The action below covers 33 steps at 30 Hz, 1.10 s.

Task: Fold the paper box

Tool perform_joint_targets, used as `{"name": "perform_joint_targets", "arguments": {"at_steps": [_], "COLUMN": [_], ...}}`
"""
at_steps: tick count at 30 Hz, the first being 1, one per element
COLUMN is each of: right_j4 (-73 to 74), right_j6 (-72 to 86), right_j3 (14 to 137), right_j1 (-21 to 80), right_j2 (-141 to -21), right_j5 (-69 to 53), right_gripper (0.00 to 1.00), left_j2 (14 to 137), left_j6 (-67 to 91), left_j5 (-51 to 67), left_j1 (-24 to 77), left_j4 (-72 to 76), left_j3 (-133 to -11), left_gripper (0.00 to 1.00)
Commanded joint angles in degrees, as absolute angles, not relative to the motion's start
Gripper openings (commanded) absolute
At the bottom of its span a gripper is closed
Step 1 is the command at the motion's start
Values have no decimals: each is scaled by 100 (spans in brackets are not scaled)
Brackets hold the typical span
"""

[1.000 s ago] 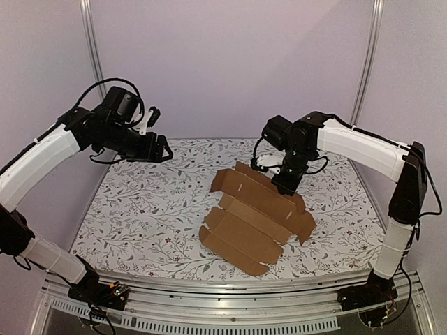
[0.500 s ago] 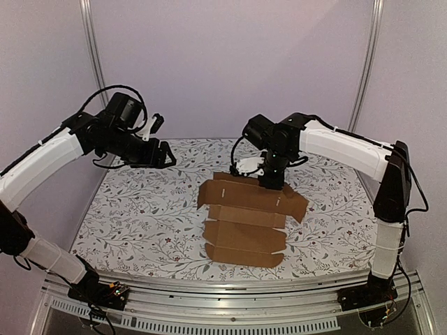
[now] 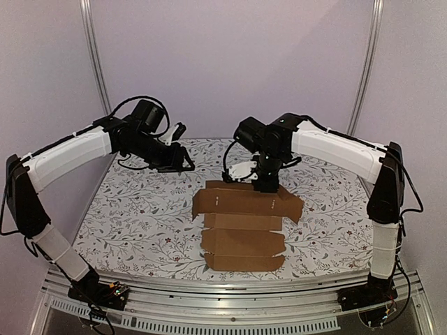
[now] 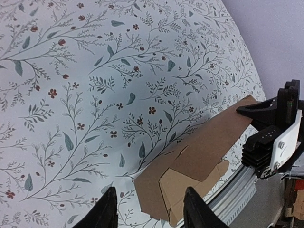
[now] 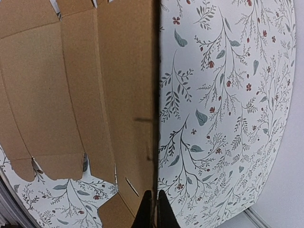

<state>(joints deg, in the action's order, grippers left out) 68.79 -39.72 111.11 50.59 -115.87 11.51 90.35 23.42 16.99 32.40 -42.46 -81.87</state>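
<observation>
The paper box (image 3: 241, 230) is a flat brown die-cut sheet lying unfolded on the floral table, its far panel lifted a little. My right gripper (image 3: 264, 183) is shut on the right part of that far edge. In the right wrist view its closed fingertips (image 5: 152, 192) pinch the thin cardboard edge, and the box (image 5: 71, 95) spreads out to the left. My left gripper (image 3: 187, 165) hovers behind and to the left of the sheet, open, with nothing between its fingers. Its wrist view shows the left gripper (image 4: 150, 190) above a corner of the box (image 4: 204, 142).
A floral cloth (image 3: 133, 209) covers the table. A metal rail (image 3: 230, 293) runs along the near edge. Two upright posts (image 3: 94, 63) and purple walls close the back and sides. The right arm's black wrist (image 4: 273, 137) shows beyond the sheet.
The right gripper has pulled the sheet left and turned it square to the table's front edge. The left arm has swung right toward the sheet, and its jaws have narrowed.
</observation>
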Motion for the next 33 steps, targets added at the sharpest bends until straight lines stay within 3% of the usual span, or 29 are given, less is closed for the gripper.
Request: {"name": "perform_joint_targets", "arguments": {"at_steps": [1, 22, 33], "right_j4": [7376, 8503, 8483], "right_j6": [-3957, -3589, -3381], "right_j3": [11422, 12107, 12109], "right_j1": [5077, 5076, 5077], "right_j2": [-11339, -11266, -11402], "right_j5": [849, 368, 395], "right_gripper": [0, 0, 0], "left_j2": [9143, 9536, 9570], "left_j6": [2396, 2324, 2239], "left_j5": [2063, 2921, 2962], "left_j1": [3252, 3547, 3774], "left_j4": [-4044, -4192, -4332], "left_j3": [-8489, -8836, -8981], "left_gripper": [43, 8, 0]}}
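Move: The far-left corner of the cardboard's slotted panel is what the left hand goes for, about 5 cm to its right, 1 cm back and some 6 cm lower. The right gripper, pinching that panel's far edge, is roughly 23 cm right of the left hand, 3 cm back and 5 cm lower. From the right hand the corner lies about 20 cm left, level fore and aft; the right end flap is 8 cm right and 3 cm back, the lower panels 7 cm left and 14 cm back on the table. Rightwards goes the left hand, about 6 cm, easing up and back as it reaches the panel's far-left corner, turning some 10 degrees clockwise and closing its half-open fingers fully. The right hand keeps its pinch on the far edge, raises it about 5 cm while drawing back 2 cm, then holds still. ##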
